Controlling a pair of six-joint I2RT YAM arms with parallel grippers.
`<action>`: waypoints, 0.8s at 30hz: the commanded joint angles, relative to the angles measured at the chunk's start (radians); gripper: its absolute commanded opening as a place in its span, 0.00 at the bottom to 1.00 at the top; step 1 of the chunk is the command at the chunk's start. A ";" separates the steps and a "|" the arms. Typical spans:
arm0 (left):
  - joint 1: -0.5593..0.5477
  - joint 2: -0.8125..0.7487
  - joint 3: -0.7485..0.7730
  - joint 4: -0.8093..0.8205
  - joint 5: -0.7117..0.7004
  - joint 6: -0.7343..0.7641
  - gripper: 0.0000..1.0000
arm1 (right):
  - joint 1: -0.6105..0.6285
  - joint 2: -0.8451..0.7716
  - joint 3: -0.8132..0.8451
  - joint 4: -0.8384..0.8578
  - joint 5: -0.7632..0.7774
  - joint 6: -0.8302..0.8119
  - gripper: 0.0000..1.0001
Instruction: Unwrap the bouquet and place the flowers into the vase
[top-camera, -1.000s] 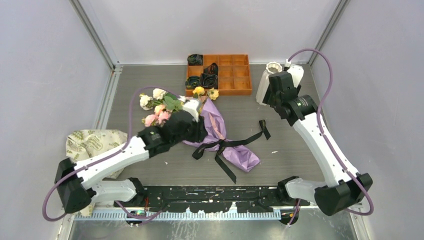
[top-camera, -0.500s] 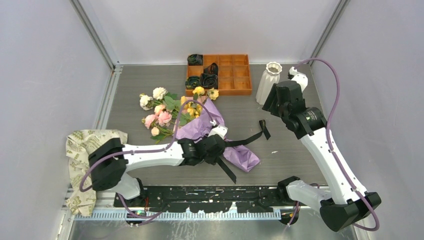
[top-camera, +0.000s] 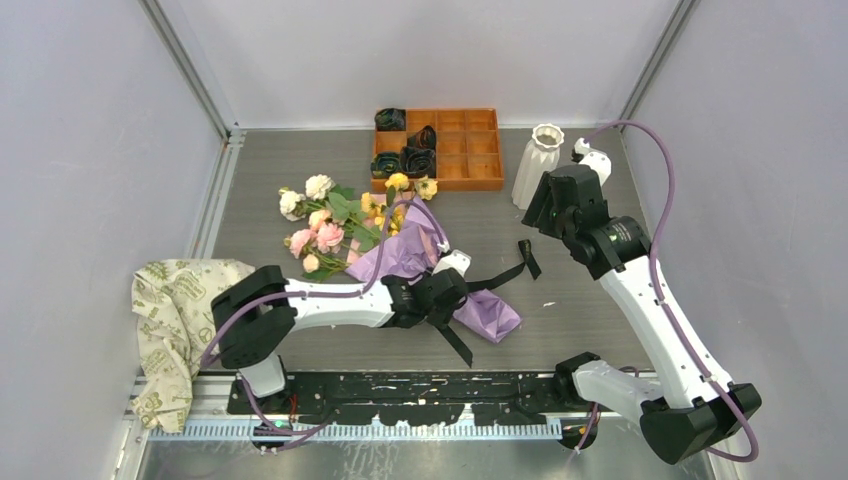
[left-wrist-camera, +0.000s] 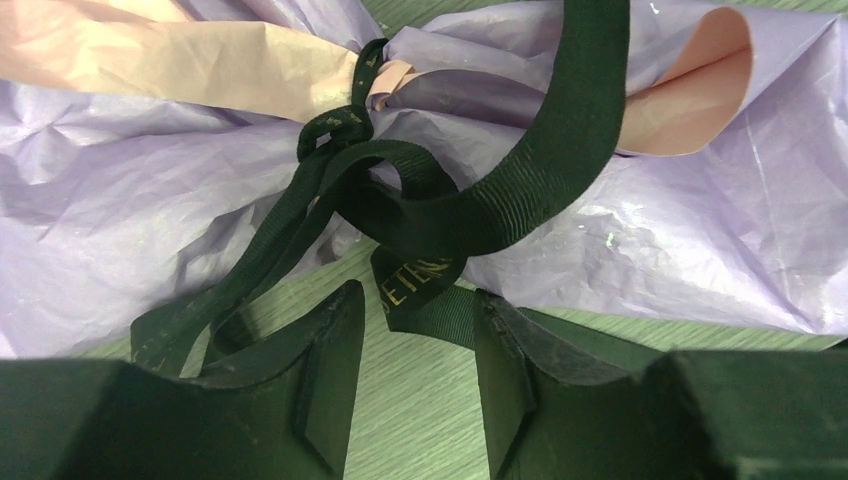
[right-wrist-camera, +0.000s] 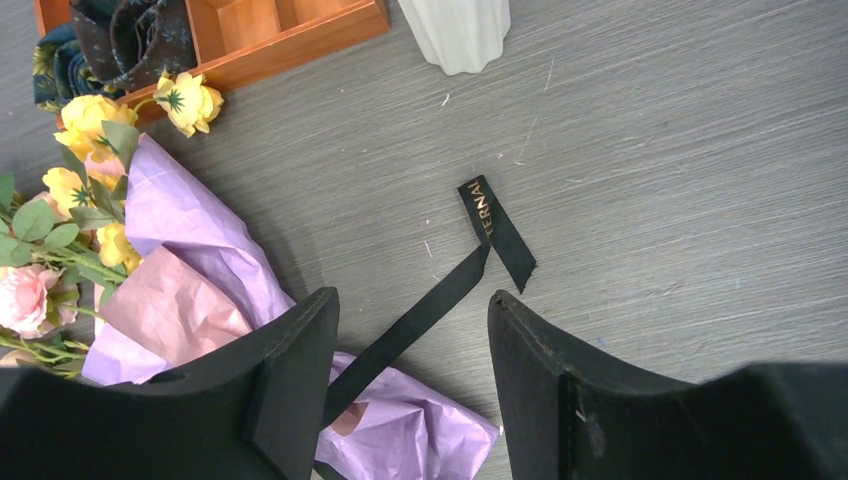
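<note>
The bouquet lies across the middle of the table, its crinkled purple-and-pink paper (top-camera: 405, 257) (left-wrist-camera: 120, 200) (right-wrist-camera: 190, 230) tied with a black ribbon bow (top-camera: 445, 292) (left-wrist-camera: 400, 190). The flowers (top-camera: 330, 222) (right-wrist-camera: 80, 190) fan out of the paper toward the back left. My left gripper (top-camera: 450, 295) (left-wrist-camera: 418, 310) is low at the bow and open, with a ribbon tail lying between its fingers but unclamped. My right gripper (top-camera: 540, 212) (right-wrist-camera: 412, 305) hangs open above the table, over the other ribbon tail (top-camera: 505, 270) (right-wrist-camera: 440, 290). The white ribbed vase (top-camera: 537, 163) (right-wrist-camera: 455, 30) stands upright behind it.
An orange compartment tray (top-camera: 470, 150) (right-wrist-camera: 290, 35) with dark rolled rosettes (top-camera: 405, 155) sits at the back centre. Crumpled beige patterned paper (top-camera: 175, 310) hangs over the table's left front edge. Grey walls close in both sides and the back.
My left arm swung from over the flowers down and right to the ribbon bow. My right arm drew back from the vase, which now shows fully.
</note>
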 joint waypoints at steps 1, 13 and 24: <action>-0.001 0.037 0.029 0.060 -0.012 -0.005 0.43 | 0.001 -0.031 0.000 0.044 -0.012 0.013 0.62; 0.000 -0.123 0.096 -0.100 -0.138 -0.011 0.05 | 0.000 -0.057 -0.046 0.071 -0.067 0.025 0.61; 0.001 -0.610 0.113 -0.381 -0.341 -0.031 0.06 | 0.113 -0.004 -0.079 0.123 -0.118 0.020 0.63</action>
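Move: The left hand hovers half-open over the black ribbon bow, whose near loop lies between its fingertips, about 1 cm ahead and 2 cm below. The bow's knot is some 4 cm ahead of this hand and 1 cm left; the purple paper's gathered lower end is about 7 cm to its right and 2 cm back. From the right hand the near loop is roughly 16 cm left, 10 cm back and 23 cm below. The left hand sinks about 2 cm onto the near part of the bow, closes its fingers and pinches the black ribbon, edging about 1 cm forward as it does, then pulls the ribbon briskly up some 20 cm, drifting about 6 cm left while the fingers tilt up and outward. The right hand, open and empty, eases about 3 cm to the left and 2 cm down, quickening late as the left hand lifts. ##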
